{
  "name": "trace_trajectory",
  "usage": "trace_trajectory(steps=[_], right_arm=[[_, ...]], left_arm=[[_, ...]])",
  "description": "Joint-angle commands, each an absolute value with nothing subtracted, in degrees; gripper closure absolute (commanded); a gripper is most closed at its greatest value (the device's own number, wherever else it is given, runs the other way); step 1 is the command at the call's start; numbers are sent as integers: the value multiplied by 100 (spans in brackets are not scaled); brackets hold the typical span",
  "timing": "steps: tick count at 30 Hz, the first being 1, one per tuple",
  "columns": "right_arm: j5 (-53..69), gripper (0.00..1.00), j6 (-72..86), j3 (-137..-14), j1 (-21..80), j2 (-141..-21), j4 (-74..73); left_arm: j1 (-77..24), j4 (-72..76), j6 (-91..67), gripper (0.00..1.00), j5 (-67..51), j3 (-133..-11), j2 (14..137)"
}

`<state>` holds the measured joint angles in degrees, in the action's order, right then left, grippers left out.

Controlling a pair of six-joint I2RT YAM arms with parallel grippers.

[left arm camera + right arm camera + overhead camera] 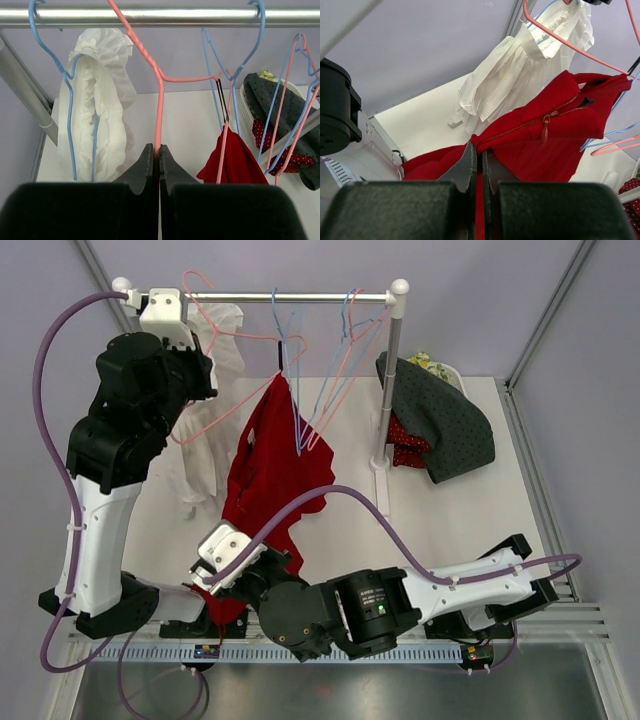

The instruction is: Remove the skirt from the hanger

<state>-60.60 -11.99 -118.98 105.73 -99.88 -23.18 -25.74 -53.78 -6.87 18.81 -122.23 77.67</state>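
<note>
The red skirt (270, 475) hangs by one top corner from a black clip on the pink hanger (215, 410), whose hook is held above the rail (280, 297). High at the left, my left gripper (205, 370) is shut on the hanger's pink wire (159, 95); the wire runs straight between the left gripper (157, 150) fingertips. The skirt (237, 162) droops to its right. Low near the arm bases, my right gripper (205, 585) is shut on the skirt partway down. In the right wrist view red cloth (555, 135) with a zip stretches from the right gripper (480, 150) up to the hanger (570, 46).
A white ruffled garment (205, 455) hangs on a blue hanger at the rail's left end. Empty blue and pink hangers (330, 370) crowd the rail's right half. The rack post (388, 390) stands right of the skirt, with a dark dotted garment (445, 420) draped over a basket behind it.
</note>
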Motion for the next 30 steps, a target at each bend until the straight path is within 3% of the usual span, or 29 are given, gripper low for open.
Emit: trace_trajectory(steps=[1,6,11,21,25,30], right_arm=[[-5571,100,-1414,-11567,11083,-9686,-829],[-5197,100,-1215,-11338,10487,-9624,-984],[-4659,100,-1125,-11512,9522,-9703,-1221],[-3867,100,-1047,-12524,7929,-10362,-2091],[-3876,100,-766,-12077,7937,-10240,-2100],[-3718,100,385,-10795,7937,-9669,-2233]], left_arm=[[-2487,-4411,-895,100,2488,-12376,7657],[-2513,-5377,-1178,100,1347,-12269,7243],[-2786,-6843,-1116,100,1134,-12165,7050],[-2865,-7224,-1345,100,88,-10918,5898],[-2874,-7242,-1371,100,167,-10898,5678],[-2874,-7216,-1494,100,405,-11714,5660]])
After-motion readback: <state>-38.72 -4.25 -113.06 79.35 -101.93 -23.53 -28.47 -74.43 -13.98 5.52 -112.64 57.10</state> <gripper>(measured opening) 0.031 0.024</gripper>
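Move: Both hands already hold on: the left pinches the pink hanger, the right the red skirt. The hanger's black clip with the skirt's gathered corner lies about 6 cm ahead and 10 to the right of the left hand, nearly level; from the right hand it is about 31 cm ahead, 7 right and 5 up. From the left hand, the rail runs some 10 cm straight ahead and 8 higher; a blue hanger stands 10 ahead, 12 right. Back towards the base goes the left hand, about 15 cm, sinking some 5 from partway on, tipping down and turning clockwise, drawing the pinched pink hanger away from the rail. The right hand keeps its pinch on the red skirt, dips a little, then carries it about 17 cm forward towards the clip, sinking at the end; neither gripper opens. ##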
